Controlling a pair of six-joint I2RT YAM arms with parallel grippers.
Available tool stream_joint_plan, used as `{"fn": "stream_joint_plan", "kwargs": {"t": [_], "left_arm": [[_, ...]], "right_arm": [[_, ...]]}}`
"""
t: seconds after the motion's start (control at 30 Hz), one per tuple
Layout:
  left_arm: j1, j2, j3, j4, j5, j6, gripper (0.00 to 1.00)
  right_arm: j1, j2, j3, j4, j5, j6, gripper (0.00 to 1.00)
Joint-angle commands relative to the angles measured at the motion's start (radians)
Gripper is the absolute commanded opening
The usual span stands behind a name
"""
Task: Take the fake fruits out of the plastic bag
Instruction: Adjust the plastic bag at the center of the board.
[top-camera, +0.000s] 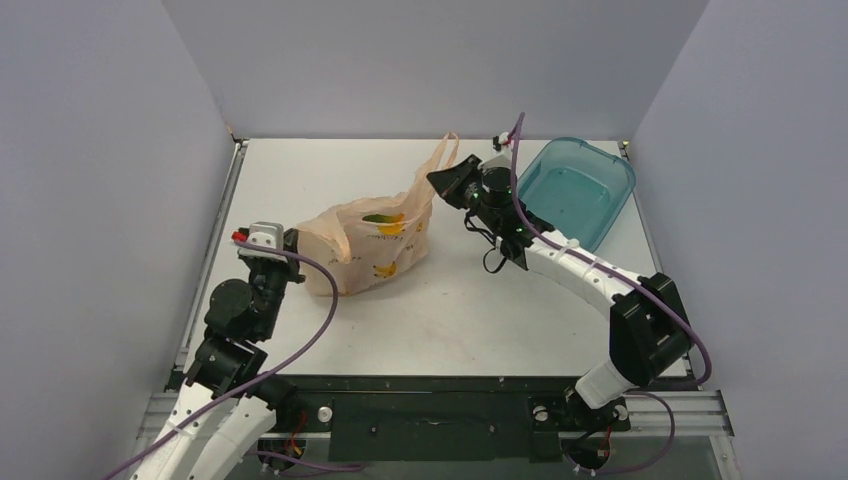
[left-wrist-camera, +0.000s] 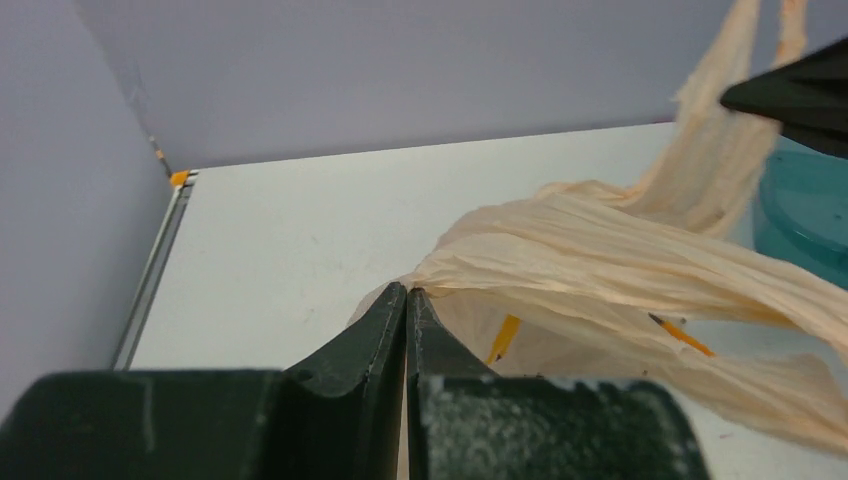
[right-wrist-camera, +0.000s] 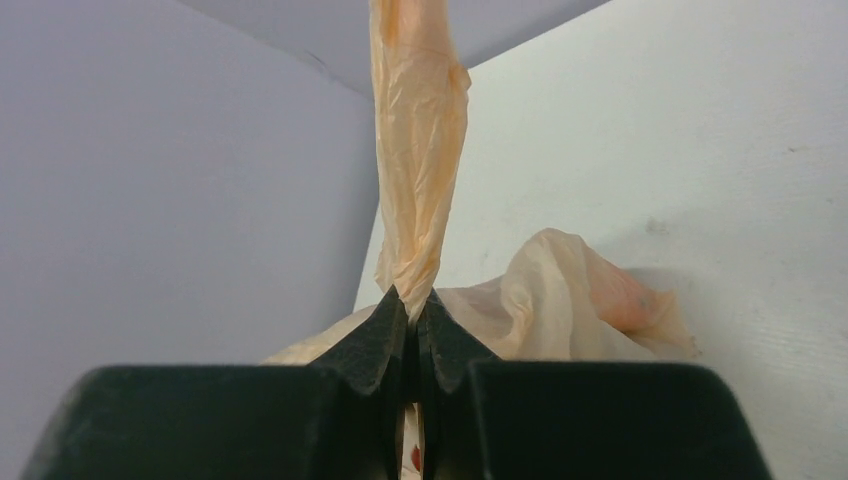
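Observation:
The pale-orange plastic bag (top-camera: 365, 245) lies on the table left of centre, stretched between both grippers. My left gripper (top-camera: 296, 243) is shut on the bag's left edge; in the left wrist view its tips (left-wrist-camera: 407, 292) pinch the crinkled film (left-wrist-camera: 600, 250). My right gripper (top-camera: 437, 181) is shut on a loop handle (right-wrist-camera: 415, 150), pulling it up to the right. The fake fruits are mostly hidden in the bag; a green-orange shape (top-camera: 378, 217) shows through the opening, and a small red spot (right-wrist-camera: 415, 458) shows between the right fingers.
A teal translucent tub (top-camera: 578, 190) stands at the back right, beside the right arm; it also shows in the left wrist view (left-wrist-camera: 805, 215). Grey walls enclose the table on three sides. The table's metal rail (top-camera: 215, 240) runs along the left edge.

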Motion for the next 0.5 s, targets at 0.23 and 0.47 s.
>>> {"fn": "stream_joint_plan", "kwargs": {"t": [0.23, 0.47], "left_arm": [[-0.002, 0.012, 0.044, 0.072, 0.507, 0.026, 0.48], [-0.007, -0.039, 0.119, 0.014, 0.599, 0.007, 0.59]], "right_arm": [[-0.004, 0.078, 0.235, -0.07, -0.11, -0.083, 0.0], [-0.011, 0.101, 0.252, -0.119, -0.144, -0.142, 0.0]]}}
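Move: The left hand still pinches one handle of the plastic bag, whose body lies about 12 cm ahead of that hand, 14 cm to its right and 17 cm below. The fruit showing in the bag's mouth is some 15 cm ahead, 16 cm right and 18 cm below. From the right hand, shut on the other handle, the bag's middle lies about 13 cm left, 3 cm back and 17 cm below; the teal tub is roughly 35 cm right, 15 cm ahead and 22 cm below. The left hand swings about 8 cm to the right, its fingers turning close to 30 degrees clockwise, and opens a little over halfway to let go of its handle; late in the swing it draws back some 3 cm and rises slightly. Meanwhile the right hand keeps its pinch on the other handle and carries it up about 4 cm and a couple of centimetres left and slightly forward, then eases to a near stop, sinking a little. ##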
